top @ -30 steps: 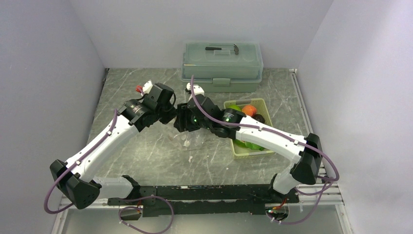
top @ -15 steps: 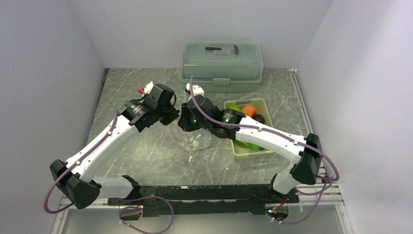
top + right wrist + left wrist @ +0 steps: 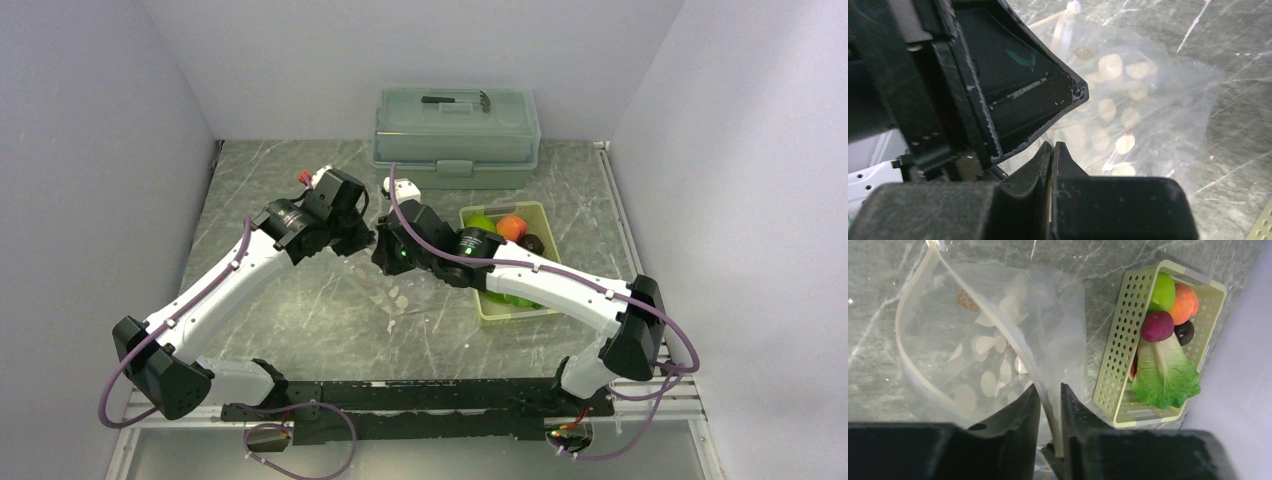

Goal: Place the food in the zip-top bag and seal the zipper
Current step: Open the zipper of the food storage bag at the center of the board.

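The zip-top bag [image 3: 397,291], clear with white dots, hangs open between both grippers over the table's middle. In the left wrist view the bag [image 3: 978,340] gapes, and its zipper [image 3: 1013,335] runs down between the slightly parted fingers of my left gripper [image 3: 1049,387], with a gap on one side. My right gripper [image 3: 1053,144] is shut on a thin edge of the bag [image 3: 1128,115], right next to the left gripper [image 3: 358,243]. The food lies in the tray: lettuce [image 3: 1168,375], magenta root [image 3: 1157,326], green fruit [image 3: 1162,290], orange fruit [image 3: 1184,302], dark piece [image 3: 1184,331].
The pale yellow-green perforated tray [image 3: 490,312] sits to the right of the bag, partly under the right arm. A lidded grey-green box [image 3: 455,125] stands at the back. The left gripper's black finger [image 3: 1018,95] fills the upper left of the right wrist view.
My right gripper has closed on the bag's edge. The left gripper's jaws have parted a little, and that arm has shifted slightly right. The bag now hangs between them.
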Tool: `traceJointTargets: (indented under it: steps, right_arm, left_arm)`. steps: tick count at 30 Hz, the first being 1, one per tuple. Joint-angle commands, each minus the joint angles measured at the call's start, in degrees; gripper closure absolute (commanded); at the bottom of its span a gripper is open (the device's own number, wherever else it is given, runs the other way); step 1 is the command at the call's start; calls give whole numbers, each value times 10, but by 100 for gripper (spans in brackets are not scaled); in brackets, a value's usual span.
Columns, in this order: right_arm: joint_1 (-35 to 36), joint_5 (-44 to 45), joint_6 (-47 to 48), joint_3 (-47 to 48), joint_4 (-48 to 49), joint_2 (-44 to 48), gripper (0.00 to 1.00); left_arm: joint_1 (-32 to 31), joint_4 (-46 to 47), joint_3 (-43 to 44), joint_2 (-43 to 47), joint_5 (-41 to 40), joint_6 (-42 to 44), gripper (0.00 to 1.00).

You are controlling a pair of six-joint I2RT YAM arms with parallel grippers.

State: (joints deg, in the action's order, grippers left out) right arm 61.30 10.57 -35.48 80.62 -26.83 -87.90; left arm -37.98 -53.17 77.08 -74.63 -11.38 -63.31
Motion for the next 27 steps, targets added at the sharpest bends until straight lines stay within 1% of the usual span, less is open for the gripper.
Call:
traceJointTargets:
  steps: [1,3,5,7,9,13,20,23,27]
  right_arm:
    - [-4,33,20,-12,11,36,100]
    - [-4,33,22,-17,12,41,100]
    - [-4,34,22,-24,12,45,100]
    - [-5,39,22,-31,14,51,100]
    - [-4,43,23,-36,15,57,100]
    - [-5,48,27,-44,15,65,100]
    - [-5,47,31,-63,23,84,100]
    - [-5,48,36,-68,25,93,100]
    - [-5,45,45,-78,32,104,100]
  left_arm:
    - [-2,-8,42,7,-4,57,65]
    - [-3,1,46,14,-11,73,53]
    - [-3,9,51,23,-18,92,44]
    - [-2,12,58,30,-23,108,37]
    - [-2,7,69,36,-28,120,33]
    - [1,-14,86,44,-30,140,29]
    - [26,-38,86,65,21,162,26]
    - [56,-49,75,73,63,164,25]
    - [109,-17,30,89,168,178,25]
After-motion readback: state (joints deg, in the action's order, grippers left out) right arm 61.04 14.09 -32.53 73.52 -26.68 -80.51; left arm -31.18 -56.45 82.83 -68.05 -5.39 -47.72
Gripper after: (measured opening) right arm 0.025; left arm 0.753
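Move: Between the left fingers, already starting to part, is the bag's rim; the food storage bag's middle hangs some 3 cm back, 4 cm right and 13 cm below that hand. From the right hand, which pinches the rim, the bag's middle lies about 2 cm ahead, 3 cm right and 12 cm down. The food basket stands roughly 28 cm right of the left hand and 2 cm ahead; the green toolbox is about 30 cm ahead and 18 cm right of it. Opening its fingers wide, the left hand lets go of the bag's rim and rises about 6 cm clear of it, tilting its fingertips up some 10 degrees and turning slightly clockwise, then shifts left away from the bag. Meanwhile the right hand keeps its shut pinch on the rim and draws it about 4 cm right, towards the food basket, nearly level. ##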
